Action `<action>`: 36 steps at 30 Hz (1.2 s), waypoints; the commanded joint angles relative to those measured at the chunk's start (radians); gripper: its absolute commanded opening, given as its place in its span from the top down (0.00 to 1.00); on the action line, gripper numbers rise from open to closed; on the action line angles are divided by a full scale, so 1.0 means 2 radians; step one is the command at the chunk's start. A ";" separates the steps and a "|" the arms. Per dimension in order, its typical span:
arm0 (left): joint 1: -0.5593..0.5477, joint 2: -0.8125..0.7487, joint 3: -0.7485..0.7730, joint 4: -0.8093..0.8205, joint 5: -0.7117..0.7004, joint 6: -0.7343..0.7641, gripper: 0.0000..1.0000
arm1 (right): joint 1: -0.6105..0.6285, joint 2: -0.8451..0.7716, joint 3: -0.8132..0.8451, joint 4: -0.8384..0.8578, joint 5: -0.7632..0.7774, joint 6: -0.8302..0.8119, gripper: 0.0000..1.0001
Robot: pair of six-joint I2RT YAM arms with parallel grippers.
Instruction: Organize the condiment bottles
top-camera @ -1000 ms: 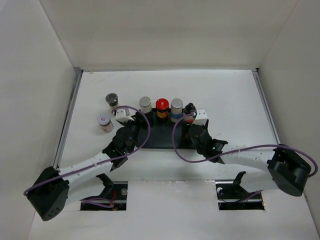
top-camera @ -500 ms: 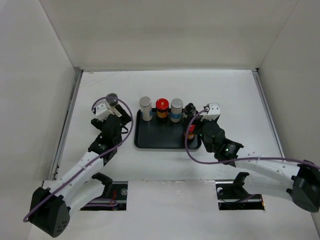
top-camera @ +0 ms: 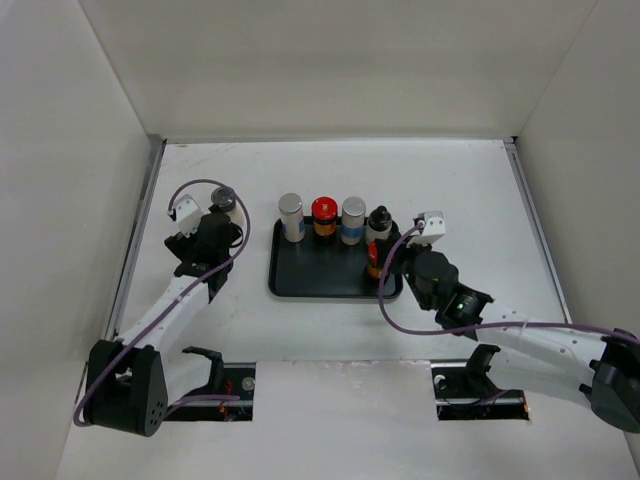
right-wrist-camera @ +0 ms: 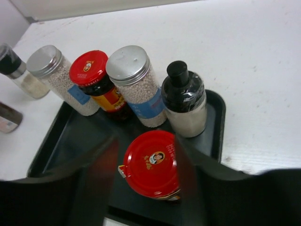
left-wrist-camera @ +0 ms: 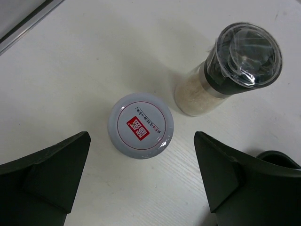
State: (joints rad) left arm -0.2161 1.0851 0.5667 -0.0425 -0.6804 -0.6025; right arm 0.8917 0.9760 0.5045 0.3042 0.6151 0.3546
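Of the condiment bottles, a silver-capped one (top-camera: 290, 210), a red-capped one (top-camera: 323, 210), another silver-capped one (top-camera: 353, 210) and a black-capped one (top-camera: 380, 218) stand in a row at the back of the black tray (top-camera: 320, 275). A short red-capped jar (right-wrist-camera: 151, 162) stands in the tray's front right corner. My right gripper (right-wrist-camera: 146, 172) straddles it, its fingers blurred against both sides. Off the tray on the left stand a white-capped jar (left-wrist-camera: 141, 125) and a dark-capped grinder (left-wrist-camera: 247, 54). My left gripper (left-wrist-camera: 142, 155) hangs open just short of the white-capped jar.
A metal rail (top-camera: 138, 235) runs along the table's left edge, close to the left arm. White walls enclose the table on three sides. The front left of the tray floor (right-wrist-camera: 70, 136) is bare.
The left arm has swung left, away from the tray, to the two bottles beside it. The right arm has risen and the short red-capped jar now shows in the tray.
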 commanded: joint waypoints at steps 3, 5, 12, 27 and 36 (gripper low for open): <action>0.006 0.026 0.030 0.023 -0.002 0.000 0.08 | 0.012 0.001 -0.002 0.043 -0.013 -0.002 0.22; 0.016 0.047 0.034 0.028 0.002 0.001 0.11 | 0.012 0.004 -0.002 0.043 -0.013 -0.002 0.17; 0.023 0.082 0.035 0.054 0.005 -0.002 0.30 | 0.012 0.004 -0.003 0.047 -0.015 -0.003 0.14; -0.107 -0.083 0.065 -0.023 -0.017 -0.001 0.66 | 0.005 0.001 -0.018 0.064 0.004 0.001 0.08; -0.339 0.040 0.132 0.007 -0.033 -0.006 0.66 | -0.020 -0.020 -0.040 0.072 0.060 0.019 0.06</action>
State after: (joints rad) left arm -0.8120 1.0954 0.7528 -0.1390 -0.7227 -0.6060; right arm 0.8688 0.9737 0.4358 0.3767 0.6834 0.3634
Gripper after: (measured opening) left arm 0.603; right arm 0.936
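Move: The white-lidded jar stands just under the left hand's open fingers, about 2 cm ahead, 1 cm left and some 4 cm down. The black-capped grinder is roughly 8 cm farther out than the jar and 4 cm to its right. The tray's middle lies about 26 cm to the left hand's right and 2 cm ahead, with the nearest silver-lidded bottle 16 cm right, 7 cm ahead. From the right hand the jar is some 37 cm left, 3 cm ahead and 10 cm lower. The left fingers pinch the white-lidded jar from both sides after sinking about 3 cm and easing slightly forward. Keeping that grip, the hand lifts the jar some 9 cm and sweeps it 20 cm right, drawing back a little and turning about 30 degrees clockwise, to over the left part of the tray. The empty right hand opens wider above the red-lidded jar, then drifts about 2 cm right. ##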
